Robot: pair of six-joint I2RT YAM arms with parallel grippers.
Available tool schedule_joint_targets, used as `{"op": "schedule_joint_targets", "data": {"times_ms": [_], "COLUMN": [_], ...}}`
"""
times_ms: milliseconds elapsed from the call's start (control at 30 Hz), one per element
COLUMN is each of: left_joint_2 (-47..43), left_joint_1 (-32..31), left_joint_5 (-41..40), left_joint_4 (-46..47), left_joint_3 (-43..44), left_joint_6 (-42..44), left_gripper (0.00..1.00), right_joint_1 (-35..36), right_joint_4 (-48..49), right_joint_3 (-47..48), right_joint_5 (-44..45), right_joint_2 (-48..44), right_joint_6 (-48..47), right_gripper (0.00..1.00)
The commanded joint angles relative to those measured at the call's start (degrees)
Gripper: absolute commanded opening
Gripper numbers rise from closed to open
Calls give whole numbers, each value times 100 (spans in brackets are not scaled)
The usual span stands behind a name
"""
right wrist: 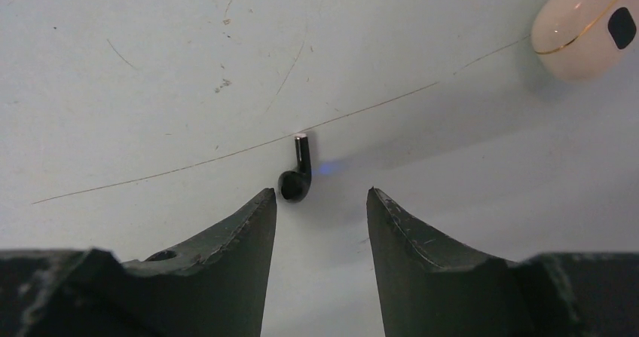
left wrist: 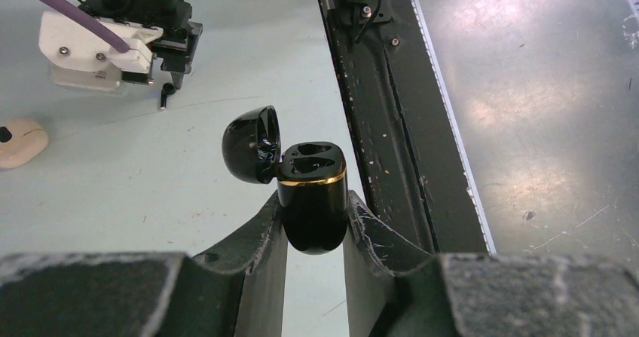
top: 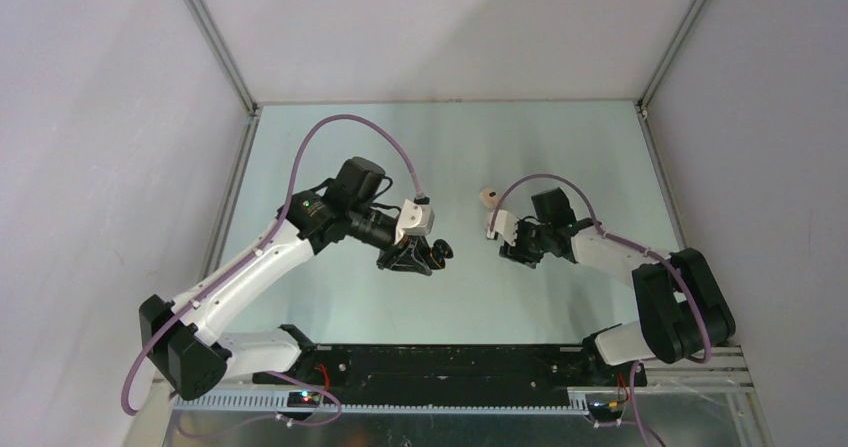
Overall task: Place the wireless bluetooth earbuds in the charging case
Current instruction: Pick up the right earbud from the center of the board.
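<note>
My left gripper (left wrist: pixel 313 201) is shut on a glossy black charging case (left wrist: pixel 311 194) with a gold rim, held off the table. Its lid (left wrist: pixel 251 144) is swung open to the left and two empty sockets show. In the top view this case (top: pixel 440 252) sits at the left gripper's tip near the table's middle. A black earbud (right wrist: pixel 298 175) lies on the table, stem pointing away, just past the left fingertip of my right gripper (right wrist: pixel 322 194). That gripper is open with nothing between its fingers. The left wrist view shows the same earbud (left wrist: pixel 164 96) under the right gripper (left wrist: pixel 169 77).
A cream-coloured closed case (right wrist: pixel 584 32) with a gold seam lies on the table beyond the right gripper, and the cream case (top: pixel 489 198) shows behind it in the top view. The black base rail (left wrist: pixel 392 126) runs along the near table edge.
</note>
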Motion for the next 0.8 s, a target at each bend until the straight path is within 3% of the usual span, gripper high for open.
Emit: {"op": "schedule_joint_targets", "data": {"times_ms": [0,200,500,767], "left_joint_2": [-167,-160,-178,-172], "left_joint_1": [-29,-20,-21,-23], "left_joint_5": [36,37,54,56], "left_joint_4": [52,48,46,50], "left_joint_3": [-20,-22,-29,-36], "left_joint_6": [135,141,136,139], "left_gripper": [0,0,0,0], "right_joint_1": [138,243,245,235], "right_joint_4": [27,-187,-118,50], "right_joint_3": [-30,-32,-31,-30], "right_joint_5": [-9,-80,109,178], "right_joint_2": [34,34,204,196], "right_joint_6": [-384,-587,-499,-330], "right_gripper": [52,52,43,23]}}
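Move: The right earbud lies on the board just off the right hand's open fingertips, about 1 cm back, 1 cm to the left and 1 cm below. The pink case stands some 11 cm ahead of that hand and 4 cm to its left; the open black charging case, held up by the left hand, is about 14 cm back, 12 cm left and 21 cm higher. From the left hand the earbud lies roughly 13 cm ahead, 13 cm right and 21 cm down. The right fingertips come to either side of the earbud's round head and close onto it, from about half open to about a quarter. Before that the hand eases back and left by about 1 cm each way, sinking a little (some 0.5 cm) and turning about 5 degrees counter-clockwise. The left hand keeps the black case held still in the air. ##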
